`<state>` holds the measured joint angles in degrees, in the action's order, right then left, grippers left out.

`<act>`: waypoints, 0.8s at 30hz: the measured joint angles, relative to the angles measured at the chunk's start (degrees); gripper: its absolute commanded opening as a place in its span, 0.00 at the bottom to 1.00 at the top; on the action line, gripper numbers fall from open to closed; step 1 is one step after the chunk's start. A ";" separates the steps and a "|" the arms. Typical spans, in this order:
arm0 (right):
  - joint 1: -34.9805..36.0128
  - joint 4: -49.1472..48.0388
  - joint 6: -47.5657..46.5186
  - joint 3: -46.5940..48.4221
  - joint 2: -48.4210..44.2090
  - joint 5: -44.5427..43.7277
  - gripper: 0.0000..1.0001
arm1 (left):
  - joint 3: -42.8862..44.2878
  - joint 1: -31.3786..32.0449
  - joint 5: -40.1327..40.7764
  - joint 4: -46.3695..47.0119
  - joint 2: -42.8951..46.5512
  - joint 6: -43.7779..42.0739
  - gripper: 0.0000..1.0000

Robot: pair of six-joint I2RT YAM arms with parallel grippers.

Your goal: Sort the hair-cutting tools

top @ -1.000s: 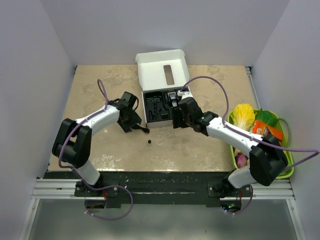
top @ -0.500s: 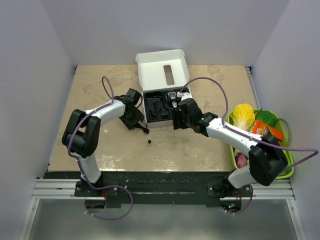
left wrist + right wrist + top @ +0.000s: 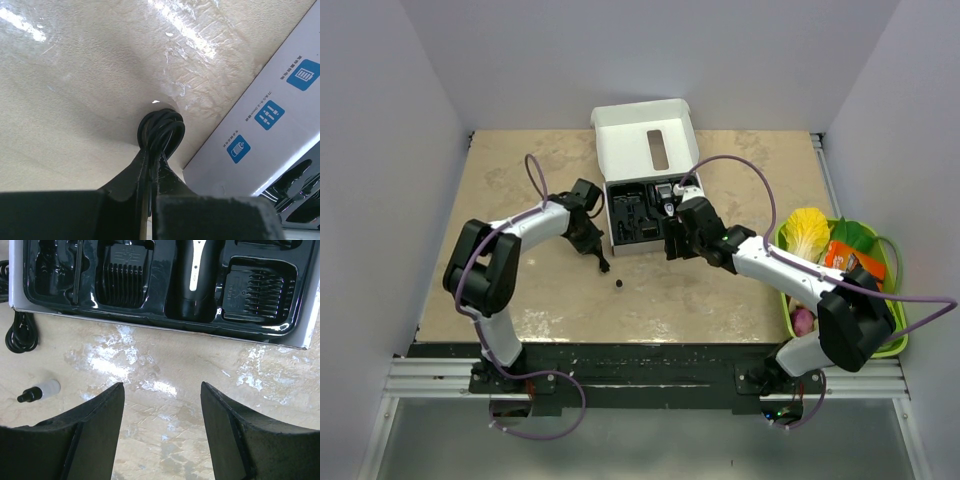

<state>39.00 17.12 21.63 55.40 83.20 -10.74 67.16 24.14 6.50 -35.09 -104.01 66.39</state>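
Note:
An open white box holds a black tray with the black-and-silver clipper and two comb guards. Left of the box, a coiled black cord lies on the table. My left gripper is shut on it, with the loop sticking out past the fingertips. A tiny bottle with a black cap lies in front of the box, seen as a dark dot from above. My right gripper hovers open over bare table just in front of the tray, holding nothing.
The box's printed side wall stands close to the right of the left gripper. A green basket with toy vegetables sits at the table's right edge. White walls enclose the table on three sides.
The left arm swung in toward the box's left side, then its jaws closed on the coiled cord. The right arm has stayed put and open.

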 measured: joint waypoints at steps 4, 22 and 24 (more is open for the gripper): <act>0.13 0.11 0.31 -0.13 -0.20 0.00 0.65 | -0.31 -0.02 -0.04 0.26 0.37 -1.07 0.00; 1.22 3.52 1.07 0.63 -3.13 -0.44 0.65 | 18.56 0.00 1.66 -9.05 9.42 -25.18 0.00; 1.22 4.17 1.05 1.44 -3.13 -0.72 0.65 | 23.12 -0.02 1.60 -9.99 8.15 -29.09 0.00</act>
<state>40.23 21.30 22.68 56.84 80.07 -11.46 90.28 24.12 8.10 -45.08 -95.85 37.30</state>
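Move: My left hand already grips the black cable bundle just above the table. The empty compartment at the box's far-left corner, where the cable would go, lies about 12 cm ahead and 7 cm to the right, at much the same height. The box's middle is some 8 cm ahead and 11 cm right; the small bottle stands about 8 cm back and 5 cm right. From my right hand, that compartment is about 14 cm ahead, 11 cm left and 8 cm lower. I keep my left fingers shut on the black cable and, starting slowly, lift it straight off the table beside the box's left side, then faster up and forward: about 17 cm up and 5 cm ahead in all. As I rise, my wrist swings clockwise some 25 degrees and tips the fingers outward by about as much. ##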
